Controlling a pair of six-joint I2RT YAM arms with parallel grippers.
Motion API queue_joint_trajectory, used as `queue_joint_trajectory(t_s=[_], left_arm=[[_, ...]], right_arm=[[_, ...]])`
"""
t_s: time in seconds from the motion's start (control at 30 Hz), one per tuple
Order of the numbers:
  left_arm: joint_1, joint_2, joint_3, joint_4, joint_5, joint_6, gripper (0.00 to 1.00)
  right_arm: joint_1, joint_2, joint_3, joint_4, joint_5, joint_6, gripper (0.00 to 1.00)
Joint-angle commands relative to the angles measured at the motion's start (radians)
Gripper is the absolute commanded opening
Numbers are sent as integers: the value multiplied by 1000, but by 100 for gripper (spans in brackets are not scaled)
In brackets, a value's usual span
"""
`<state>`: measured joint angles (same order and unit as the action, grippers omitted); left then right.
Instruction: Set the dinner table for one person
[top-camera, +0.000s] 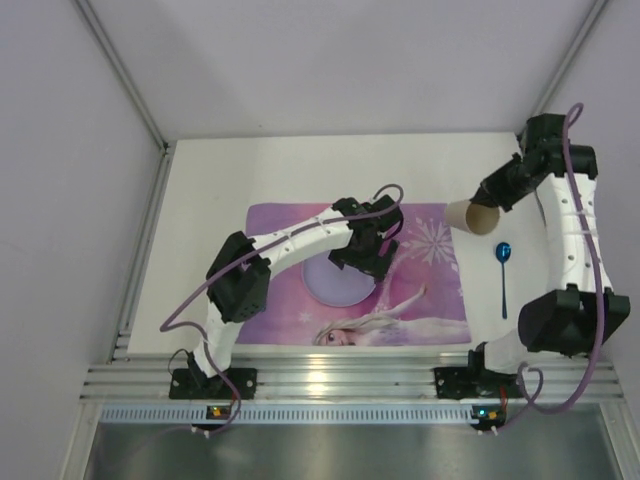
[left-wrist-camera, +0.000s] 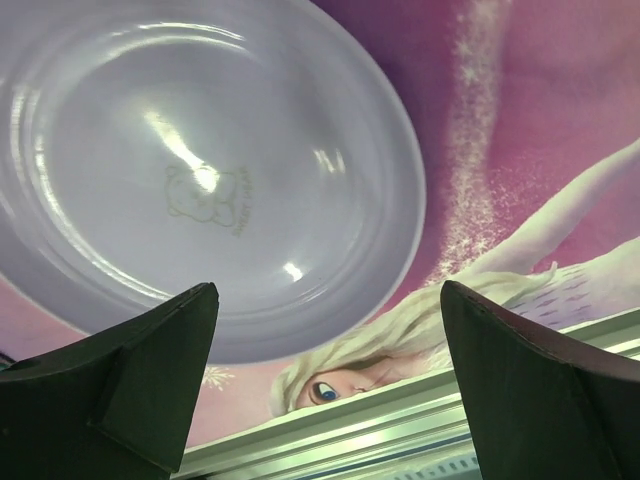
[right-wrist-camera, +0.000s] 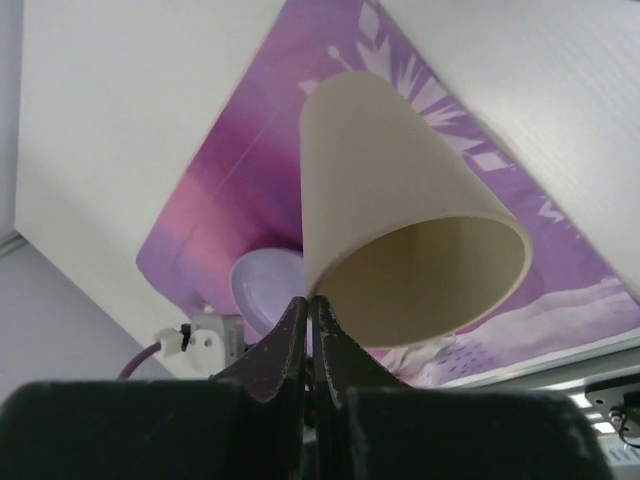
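A lilac plate (top-camera: 335, 283) lies on the purple princess placemat (top-camera: 290, 225) in the middle of the white dinner table (top-camera: 205, 190). My left gripper (top-camera: 368, 258) hovers just above the plate's right rim. In the left wrist view the plate (left-wrist-camera: 200, 170) fills the upper left of the frame and the left gripper (left-wrist-camera: 328, 290) is open, nothing between its dark fingers (left-wrist-camera: 160, 360). My right gripper (top-camera: 487, 203) holds a beige paper cup (top-camera: 464, 214) tipped on its side above the placemat's far right corner. In the right wrist view the right gripper (right-wrist-camera: 312, 305) is shut on the rim of the cup (right-wrist-camera: 390, 190).
A blue spoon (top-camera: 503, 268) lies on the table right of the placemat, handle toward the near edge. An aluminium rail (top-camera: 340, 380) runs along the near edge, where both arm bases stand. Grey walls enclose the table on three sides.
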<state>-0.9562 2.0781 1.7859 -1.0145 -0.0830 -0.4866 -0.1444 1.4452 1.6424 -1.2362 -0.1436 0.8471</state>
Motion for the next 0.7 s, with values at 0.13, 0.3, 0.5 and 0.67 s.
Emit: queue_joint_trajectory(t_s=[0.13,0.3,0.5,0.67], left_arm=[[100,-122,-43,47,9,-24,98],[134,-161,-91,57,6,-24,98],[201,-208,-141,79,25,-33,98],[244,-248,-187,91,28,-37,98]], right_arm=[[137,173,172,-45,-53,76,0],[210,280,160,-42,-57,96,0],[253,389,224,-92,-1,89,0],[269,489,270,-85,7,79,0]])
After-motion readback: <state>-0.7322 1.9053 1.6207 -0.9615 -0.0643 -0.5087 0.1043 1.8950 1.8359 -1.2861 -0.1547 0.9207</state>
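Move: The right hand already holds the cup by its rim; the white snowflake on the mat's far right part lies about 11 cm left, 2 cm back and 25 cm below. At that same depth the spoon is some 10 cm back and 4 cm right, the plate 10 cm back and 31 cm left. From the empty left hand the snowflake is 5 cm ahead, 12 cm right and 7 cm below. Right hand carries the cup left and forward, then 9 cm down towards the snowflake; left hand moves left. ##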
